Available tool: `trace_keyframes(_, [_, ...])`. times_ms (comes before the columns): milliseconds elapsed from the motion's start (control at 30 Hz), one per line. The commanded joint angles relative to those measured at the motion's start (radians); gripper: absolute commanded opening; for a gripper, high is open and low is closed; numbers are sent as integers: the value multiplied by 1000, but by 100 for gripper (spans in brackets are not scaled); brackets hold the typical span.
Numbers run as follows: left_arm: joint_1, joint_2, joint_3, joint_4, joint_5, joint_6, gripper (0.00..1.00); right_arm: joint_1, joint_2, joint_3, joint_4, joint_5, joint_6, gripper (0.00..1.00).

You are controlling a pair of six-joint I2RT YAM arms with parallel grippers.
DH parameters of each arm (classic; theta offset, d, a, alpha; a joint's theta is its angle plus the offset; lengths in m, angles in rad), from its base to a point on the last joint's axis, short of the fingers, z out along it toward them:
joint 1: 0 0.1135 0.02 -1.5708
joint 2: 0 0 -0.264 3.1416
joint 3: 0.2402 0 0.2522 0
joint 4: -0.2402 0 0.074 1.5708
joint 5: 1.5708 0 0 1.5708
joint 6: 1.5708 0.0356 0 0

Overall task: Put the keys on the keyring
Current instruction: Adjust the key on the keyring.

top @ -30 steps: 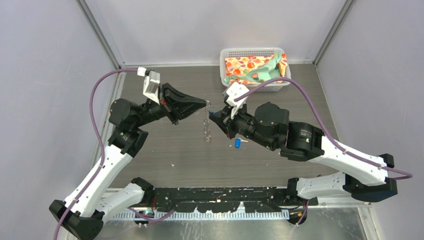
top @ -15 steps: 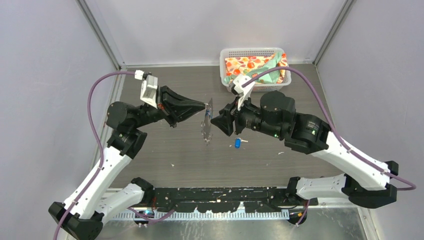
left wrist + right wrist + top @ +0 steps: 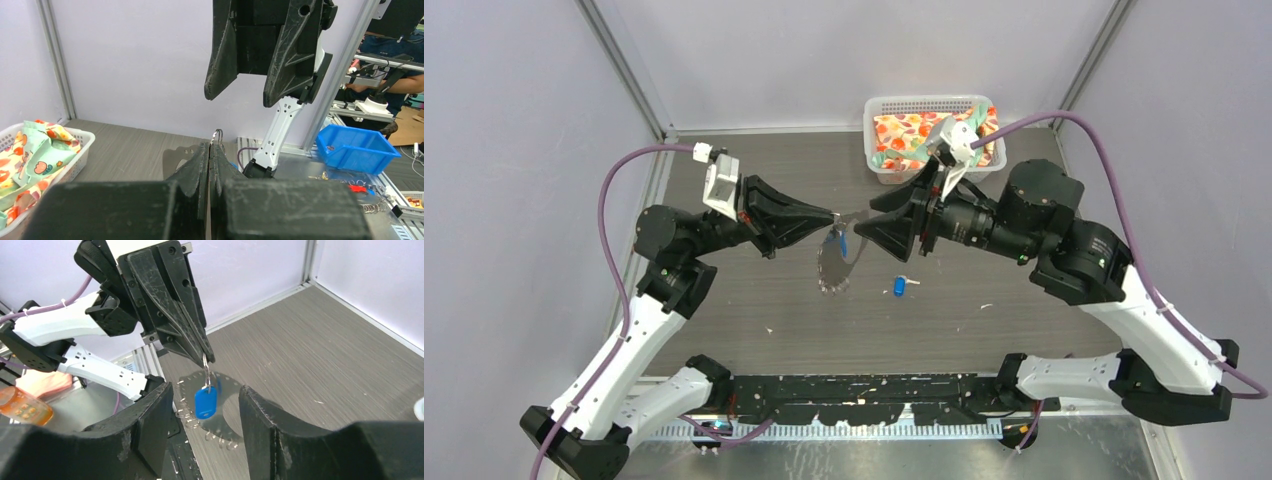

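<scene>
My left gripper point(image 3: 832, 216) is shut on the top of the keyring point(image 3: 829, 280), a thin toothed silver loop that hangs below its tips above the table. One blue-headed key point(image 3: 842, 243) dangles from the ring. In the right wrist view this key point(image 3: 205, 402) hangs under the left gripper point(image 3: 207, 357), with the keyring point(image 3: 190, 418) behind it. My right gripper point(image 3: 864, 222) stands open just right of the ring, holding nothing. A second blue key point(image 3: 899, 287) lies on the table. In the left wrist view the left gripper point(image 3: 209, 145) pinches the keyring point(image 3: 217, 134), and the right gripper point(image 3: 240, 98) is above it.
A white basket point(image 3: 929, 105) with patterned cloth stands at the back right of the table, also in the left wrist view as the basket point(image 3: 75, 145). A blue bin point(image 3: 357, 147) sits beyond the table edge. Small white specks dot the tabletop.
My right gripper has opened, let go of the blue key and drawn back to the right. The key now hangs on the ring, which has swung lower and leftward.
</scene>
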Motion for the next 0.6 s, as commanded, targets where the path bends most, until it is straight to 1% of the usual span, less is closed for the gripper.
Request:
trace_keyframes(0, [4,-12,13,60,4,-6,0,-11,51,30,70,-81,-7,55])
trace_keyframes(267, [4,-11,17,67,9,-16,0,-28,83,30,96,-109,-10,47])
trace_keyframes(400, [4,-8,20,65,9,-15,0,-32,93,26,108,-117,-9,36])
trace_keyframes(467, [4,-6,18,63,9,-16,0,-33,98,27,108,-121,-10,32])
trace_keyframes(567, [4,-2,16,58,11,-13,0,-33,107,27,107,-128,-14,21])
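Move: The small split ring stands out from the shut left fingertips, about 4 cm to the right hand's left, 1 cm ahead and 2 cm lower. From it hang the blue key, some 3 cm below and 2 cm back of the ring, and the grey plate edged with rings, roughly 6 cm back of the split ring and 6 cm below it. The left hand has the ring just 1 cm to its right, in its grip. Leftward, about 3.5 cm, with a small forward and downward drift, the right hand runs in towards the split ring at the left fingertips, then nearly stops there. Its fingers, half open at first, straddle the ring and close to about a quarter open; a pinch can't be made out yet. The left hand stays put and keeps its hold on the ring. ##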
